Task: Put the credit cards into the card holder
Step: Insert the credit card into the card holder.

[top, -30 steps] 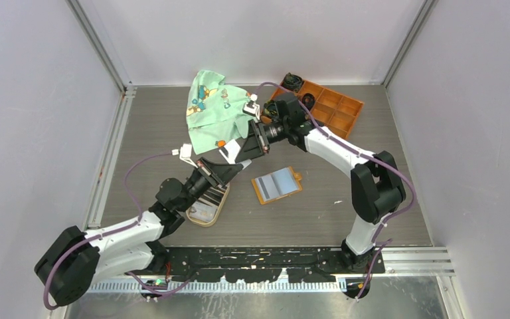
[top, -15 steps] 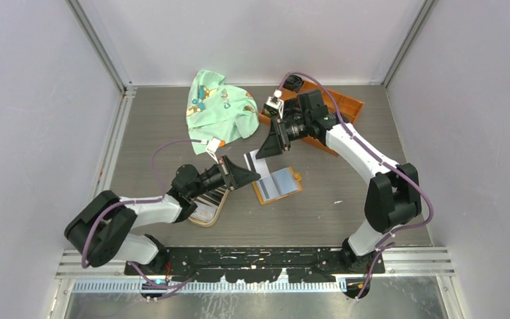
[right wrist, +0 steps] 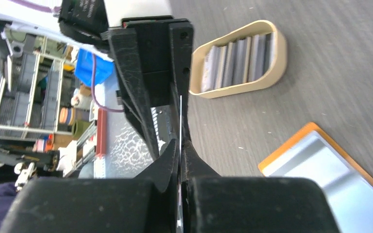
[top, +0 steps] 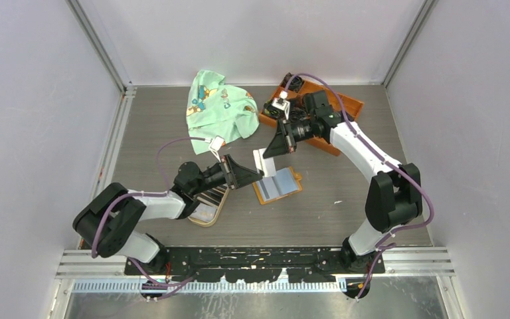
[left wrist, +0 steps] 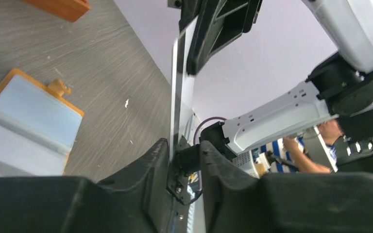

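One white credit card stands on edge in the air well above the card holder, which lies flat and unfolded, orange with pale blue slots. My right gripper is shut on the card's upper end; in the right wrist view the card is a thin line pinched in that gripper. My left gripper is at the lower end, open: the card leans on one finger, with a gap to the other. More credit cards lie in the tan dish.
A green printed cloth lies at the back left. An orange compartmented tray sits at the back right, behind my right arm. The tan dish is under my left forearm, left of the card holder.
My right gripper has come onto the card's upper end and shut on it. My left gripper's jaws have parted from the card. Both arms shifted slightly toward the card holder.
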Robot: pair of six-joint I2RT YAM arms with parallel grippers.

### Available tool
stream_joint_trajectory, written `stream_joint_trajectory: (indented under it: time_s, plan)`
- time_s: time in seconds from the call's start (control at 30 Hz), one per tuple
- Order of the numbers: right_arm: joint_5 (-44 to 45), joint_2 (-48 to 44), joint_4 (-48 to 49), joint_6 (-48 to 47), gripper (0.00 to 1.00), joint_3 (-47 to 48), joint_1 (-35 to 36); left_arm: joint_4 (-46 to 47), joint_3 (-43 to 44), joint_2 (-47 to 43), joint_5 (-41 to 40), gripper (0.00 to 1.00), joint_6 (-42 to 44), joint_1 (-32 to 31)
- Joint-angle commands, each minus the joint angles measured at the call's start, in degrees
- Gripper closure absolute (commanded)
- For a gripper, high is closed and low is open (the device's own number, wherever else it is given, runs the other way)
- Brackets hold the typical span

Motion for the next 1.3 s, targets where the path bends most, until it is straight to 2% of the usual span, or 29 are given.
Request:
stream_joint_trajectory:
  time_s: [0.0,0.13,0.23,0.43,0.57,0.77,1.27]
  plan:
    - [3.1,-2.4,1.0,-0.7,0.96,0.2,-4.2,-11.1,0.6,-7.2,-4.8,0.63,6.5,0.5]
    - [11.1,-3.5,0.9,-2.5,0.97,-4.8,-6.2,-37.2,2.6,-17.2,-12.5,0.59,16.7,0.4]
    - [15.4,-3.0,3.3,-2.4,0.96,-9.0,-6.8,-45.6,3.6,-20.6,-15.0,0.58,18.7,0.3]
    - [21.6,3.1,6.5,1.3,0.97,-10.9,-7.5,-47.7,5.5,-17.5,-16.9,0.56,17.4,-3.5]
    - [22.5,5.4,8.4,3.1,0.97,-12.2,-7.5,-52.3,8.2,-13.3,-25.1,0.56,17.5,-7.6]
    - [22.8,7.9,9.4,3.9,0.97,-12.9,-7.5,-55.6,10.7,-7.8,-31.3,0.57,16.0,-9.4]
    - [21.0,11.4,11.7,5.1,0.98,-14.5,-6.9,-62.0,18.8,5.6,-30.5,0.52,12.9,-9.9]
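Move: The card holder lies open well below both hands: from the right hand, which already holds the card tightly, about 3 cm ahead, 5 cm to the right and 21 cm down; from the left hand, about 8 cm ahead, 6 cm right and 19 cm down. Counted from the right hand, the card box is some 17 cm left and 4 cm back, the green cloth 28 cm ahead and 13 cm left, the orange tray 30 cm ahead and 17 cm right. Keeping its pinch on the card, the right hand sweeps down about 17 cm, going right and a little forward early on, to bring the card over the middle of the open card holder, its fingers tipping further down. The left hand, its fingers already loosening, opens them wider and backs off left clear of the card, then drops some 15 cm towards the holder's left edge, swinging back right a little while its fingers tilt steeply down and stay about half open. ##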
